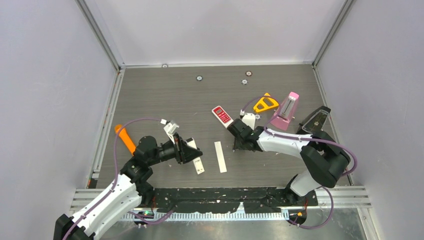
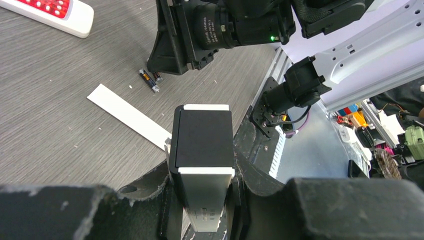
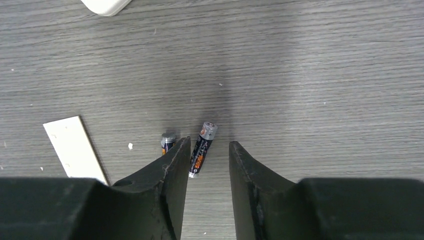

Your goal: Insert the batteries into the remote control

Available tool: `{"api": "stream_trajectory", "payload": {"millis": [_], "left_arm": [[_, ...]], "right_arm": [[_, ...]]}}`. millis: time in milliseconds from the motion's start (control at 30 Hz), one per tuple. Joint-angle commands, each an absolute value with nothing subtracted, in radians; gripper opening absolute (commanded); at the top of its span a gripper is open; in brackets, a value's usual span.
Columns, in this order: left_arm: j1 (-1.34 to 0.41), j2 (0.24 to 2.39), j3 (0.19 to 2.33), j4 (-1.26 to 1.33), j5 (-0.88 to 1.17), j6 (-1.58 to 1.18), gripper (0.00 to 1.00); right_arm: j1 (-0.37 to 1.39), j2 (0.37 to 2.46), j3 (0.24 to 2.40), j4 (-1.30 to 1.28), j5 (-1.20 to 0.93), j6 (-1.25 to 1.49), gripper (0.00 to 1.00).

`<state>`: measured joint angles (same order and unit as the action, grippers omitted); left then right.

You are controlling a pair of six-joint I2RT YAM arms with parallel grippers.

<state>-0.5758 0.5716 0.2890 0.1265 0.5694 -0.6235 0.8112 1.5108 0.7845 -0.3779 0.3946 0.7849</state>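
My left gripper (image 1: 191, 152) is shut on a white and black remote control (image 2: 202, 150) and holds it off the table; the remote also shows in the top view (image 1: 198, 162). My right gripper (image 3: 210, 143) is open and points down at the table. One dark battery with an orange label (image 3: 202, 148) lies between its fingers, close to the left finger. A second battery (image 3: 168, 141) lies just left of that finger, partly hidden by it. Both batteries show in the left wrist view (image 2: 149, 80), below the right gripper (image 2: 170, 57). Only these two batteries are in view.
A flat white strip (image 1: 220, 156) lies between the two grippers. A red and white remote (image 1: 221, 115), a yellow triangular object (image 1: 265, 103) and a pink metronome (image 1: 285, 112) stand behind the right arm. An orange stick (image 1: 125, 138) lies at the left.
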Motion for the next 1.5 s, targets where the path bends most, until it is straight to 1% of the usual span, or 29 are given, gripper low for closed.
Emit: {"api": "stream_trajectory", "payload": {"millis": [0, 233, 300, 433, 600, 667, 733, 867, 1033, 1167, 1467], "left_arm": [[-0.575, 0.553, 0.280, 0.201, 0.567, -0.627, 0.00], [-0.575, 0.545, 0.274, 0.203, 0.546, -0.651, 0.00], [-0.574, 0.549, 0.276, 0.204, 0.542, -0.672, 0.00], [-0.575, 0.555, 0.272, 0.235, 0.543, -0.720, 0.00], [-0.574, 0.565, 0.258, 0.332, 0.547, -0.806, 0.00], [-0.574, 0.574, 0.248, 0.386, 0.552, -0.856, 0.00], [-0.574, 0.584, 0.244, 0.426, 0.549, -0.914, 0.00], [-0.574, 0.604, 0.232, 0.531, 0.550, -1.020, 0.00], [-0.573, 0.611, 0.225, 0.631, 0.534, -1.125, 0.00], [-0.573, 0.601, 0.225, 0.661, 0.521, -1.176, 0.00], [-0.573, 0.594, 0.235, 0.687, 0.531, -1.254, 0.00]], "right_arm": [[0.808, 1.544, 0.825, -0.357, 0.430, 0.816, 0.38], [0.808, 1.561, 0.813, -0.349, 0.418, 0.807, 0.21], [0.808, 1.548, 0.804, -0.345, 0.409, 0.793, 0.13], [0.809, 1.475, 0.790, -0.330, 0.369, 0.739, 0.06], [0.855, 1.278, 0.776, -0.304, 0.337, 0.662, 0.05], [0.925, 1.145, 0.788, -0.292, 0.331, 0.607, 0.05], [1.000, 1.055, 0.806, -0.277, 0.351, 0.571, 0.05], [1.155, 0.935, 0.842, -0.234, 0.397, 0.515, 0.05], [1.344, 0.905, 0.869, -0.136, 0.463, 0.457, 0.05], [1.450, 0.967, 0.913, -0.085, 0.533, 0.397, 0.05], [1.542, 1.097, 1.009, -0.056, 0.589, 0.346, 0.05]]}}
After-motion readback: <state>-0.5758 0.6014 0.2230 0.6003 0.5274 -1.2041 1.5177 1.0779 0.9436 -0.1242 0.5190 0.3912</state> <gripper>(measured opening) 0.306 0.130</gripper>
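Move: The battery to be taken stands almost between the right fingertips, about 1 cm ahead and 1 cm below. From that hand the other battery is some 3 cm left, level in depth; the white strip about 10 cm left and 5 cm back. The remote control, held by the left hand, is roughly 21 cm left, 10 cm back and 14 cm up. From the left hand, the target battery lies about 9 cm ahead, 21 cm right, 17 cm below. Right fingers pinch the battery, lift it some 25 cm, back and left towards the left hand's rising remote. ##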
